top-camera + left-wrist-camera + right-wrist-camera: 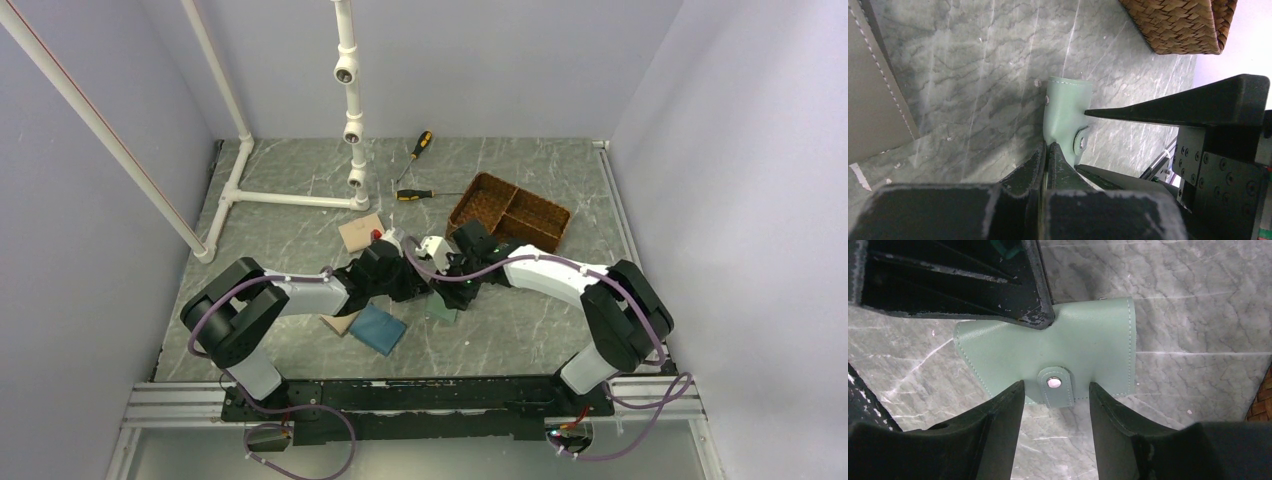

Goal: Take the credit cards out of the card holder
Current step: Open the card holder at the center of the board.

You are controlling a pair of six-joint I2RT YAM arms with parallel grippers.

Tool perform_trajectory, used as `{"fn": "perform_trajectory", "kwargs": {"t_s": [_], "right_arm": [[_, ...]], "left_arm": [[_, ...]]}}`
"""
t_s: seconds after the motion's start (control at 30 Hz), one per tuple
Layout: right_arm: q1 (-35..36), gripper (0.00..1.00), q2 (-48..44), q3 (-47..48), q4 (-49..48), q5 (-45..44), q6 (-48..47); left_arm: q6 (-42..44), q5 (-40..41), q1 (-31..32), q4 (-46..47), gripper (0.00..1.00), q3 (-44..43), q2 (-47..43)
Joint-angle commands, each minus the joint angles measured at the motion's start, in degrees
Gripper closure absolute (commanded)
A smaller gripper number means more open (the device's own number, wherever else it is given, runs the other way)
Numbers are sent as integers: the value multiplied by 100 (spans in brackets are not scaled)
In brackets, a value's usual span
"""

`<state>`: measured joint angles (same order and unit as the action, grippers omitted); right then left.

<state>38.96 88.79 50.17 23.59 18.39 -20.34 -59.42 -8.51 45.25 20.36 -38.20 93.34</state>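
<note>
The card holder (1088, 345) is sage green and closed, its snap tab (1055, 385) fastened; it lies on the marble table. My left gripper (1049, 147) is shut on one edge of the card holder (1065, 107). Its black fingers (1035, 312) come in from the top of the right wrist view. My right gripper (1056, 390) is open, one finger on each side of the snap tab, with a small gap on both sides. From above, both grippers meet over the card holder (440, 312) at mid-table. The credit cards are hidden.
A woven basket (508, 212) stands behind right, close to the right arm. A dark blue wallet (378, 329) and a tan one (338, 324) lie near left; another tan wallet (360, 233) lies behind. Two screwdrivers (414, 194) and a white pipe frame (290, 199) are at the back.
</note>
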Motion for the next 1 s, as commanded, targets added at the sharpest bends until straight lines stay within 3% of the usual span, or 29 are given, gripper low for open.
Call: {"fn": "perform_trajectory", "kwargs": {"t_s": [0.0, 0.1, 0.33, 0.5, 0.73, 0.97], "right_arm": [[67, 48, 103, 220, -203, -128, 188], [76, 54, 87, 216, -268, -240, 267], [81, 79, 160, 247, -235, -363, 246], [77, 90, 126, 290, -144, -405, 115], [64, 98, 94, 448, 281, -315, -371], [-80, 96, 195, 519, 605, -554, -663]], "left_arm": [[22, 9, 36, 350, 100, 22, -261], [40, -13, 29, 359, 100, 18, -253], [37, -20, 32, 399, 100, 43, -231], [19, 72, 36, 345, 100, 113, -272], [-75, 401, 27, 326, 100, 350, -333], [-34, 479, -19, 333, 100, 471, -387]]}}
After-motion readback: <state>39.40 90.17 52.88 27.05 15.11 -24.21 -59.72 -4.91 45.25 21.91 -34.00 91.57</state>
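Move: The right hand's half-open fingers straddle the snap tab of the green card holder, which lies practically at the hand point, about 1 cm lower; the basket's middle is some 20 cm ahead and 12 cm to the right. From the left hand, which already holds the raised spine edge, the tab is about 4 cm right, 1 cm back and 2 cm down; the blue holder is roughly 11 cm left and 7 cm back, the tan holder 15 cm left and 14 cm ahead. Drifting forward by under 1 cm, the right fingers close from about half open to nearly shut and pinch the snap tab, then draw it just under 1 cm to the right. Meanwhile the left hand, its shut fingertips keeping hold of the spine edge, pulls the opposite way, some 1.5 cm left and about 1 cm down, mostly late on. ##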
